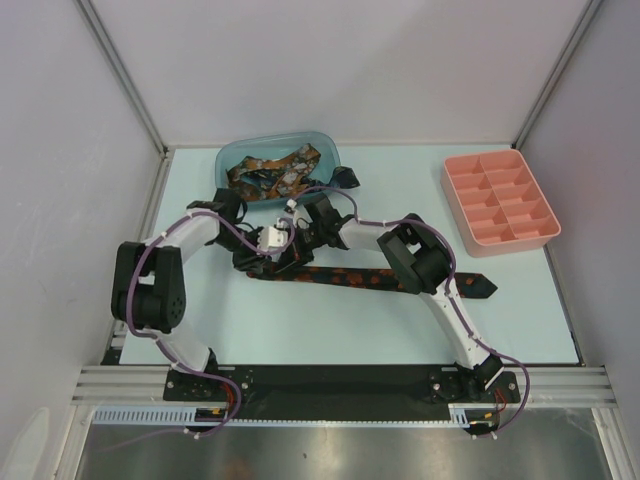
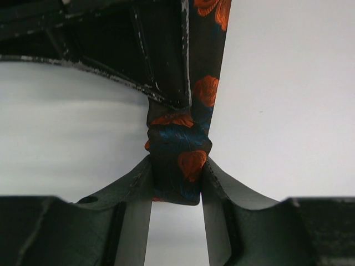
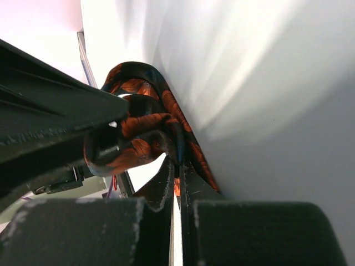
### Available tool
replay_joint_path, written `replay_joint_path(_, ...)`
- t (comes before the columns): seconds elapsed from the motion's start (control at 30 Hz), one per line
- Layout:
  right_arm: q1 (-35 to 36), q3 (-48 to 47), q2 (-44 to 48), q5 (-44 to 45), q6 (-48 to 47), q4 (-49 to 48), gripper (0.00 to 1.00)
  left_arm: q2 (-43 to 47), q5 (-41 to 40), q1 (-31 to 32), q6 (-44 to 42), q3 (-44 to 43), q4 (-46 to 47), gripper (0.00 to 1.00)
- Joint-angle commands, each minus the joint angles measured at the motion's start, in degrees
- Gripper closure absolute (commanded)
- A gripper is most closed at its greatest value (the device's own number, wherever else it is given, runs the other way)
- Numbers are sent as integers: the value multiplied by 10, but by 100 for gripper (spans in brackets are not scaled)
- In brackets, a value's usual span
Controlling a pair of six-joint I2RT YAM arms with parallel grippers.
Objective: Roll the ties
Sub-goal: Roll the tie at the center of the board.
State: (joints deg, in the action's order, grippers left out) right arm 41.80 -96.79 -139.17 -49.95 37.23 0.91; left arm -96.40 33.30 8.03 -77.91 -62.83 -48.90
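Note:
A dark tie with orange-red blotches (image 1: 380,278) lies flat across the middle of the table, its wide tip at the right. Its left end is wound into a small roll (image 2: 180,149). My left gripper (image 2: 177,177) presses this roll from both sides, one finger against each flank. My right gripper (image 3: 178,172) is shut on a thin fold of the same tie, right beside the roll (image 3: 138,133). In the top view the two grippers meet at the tie's left end, the left gripper (image 1: 270,248) and the right gripper (image 1: 300,242) nearly touching.
A blue basin (image 1: 325,145) with several more patterned ties stands just behind the grippers. A pink divided tray (image 1: 500,200) sits at the back right. Grey walls close in the table on three sides.

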Motion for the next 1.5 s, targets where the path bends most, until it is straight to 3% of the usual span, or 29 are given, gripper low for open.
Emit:
replay_joint_path(0.0, 6, -17, 5, -5, -7, -1, 100, -20, 22, 15, 7, -15, 13, 57)
replay_joint_path(0.33, 9, -22, 26, -49, 20, -28, 96, -41, -7, 26, -19, 4, 13, 59)
replay_joint_path(0.43, 10, -18, 34, -57, 26, -19, 100, -40, -5, 26, -27, 2, 8, 59)
replay_joint_path(1.1, 6, 6, 14, -31, 49, -27, 100, -45, 9, 29, -38, -17, -10, 55)
replay_joint_path(1.27, -1, 11, 30, -43, 29, -13, 82, -63, -28, 33, -46, -16, -11, 60)
replay_joint_path(1.47, -22, 25, 67, -55, -8, 50, 71, -76, -58, 33, -66, -12, -18, 63)
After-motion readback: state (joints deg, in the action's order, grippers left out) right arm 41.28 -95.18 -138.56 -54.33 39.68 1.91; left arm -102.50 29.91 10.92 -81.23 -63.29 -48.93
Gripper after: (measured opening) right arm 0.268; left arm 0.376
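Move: The tie's small roll sits between the left hand's parted fingers, about 3 cm below its hand point and 1 cm to the right. From the right hand it is some 3 cm left, about level in height. The tie's flat remainder is centred about 33 cm right of the left hand and 3 cm back; the blue tray lies roughly 23 cm ahead of that hand. Left hand sinks about 3 cm astride the roll; right, pinching its edge, draws back 1 cm, then opens slightly. ##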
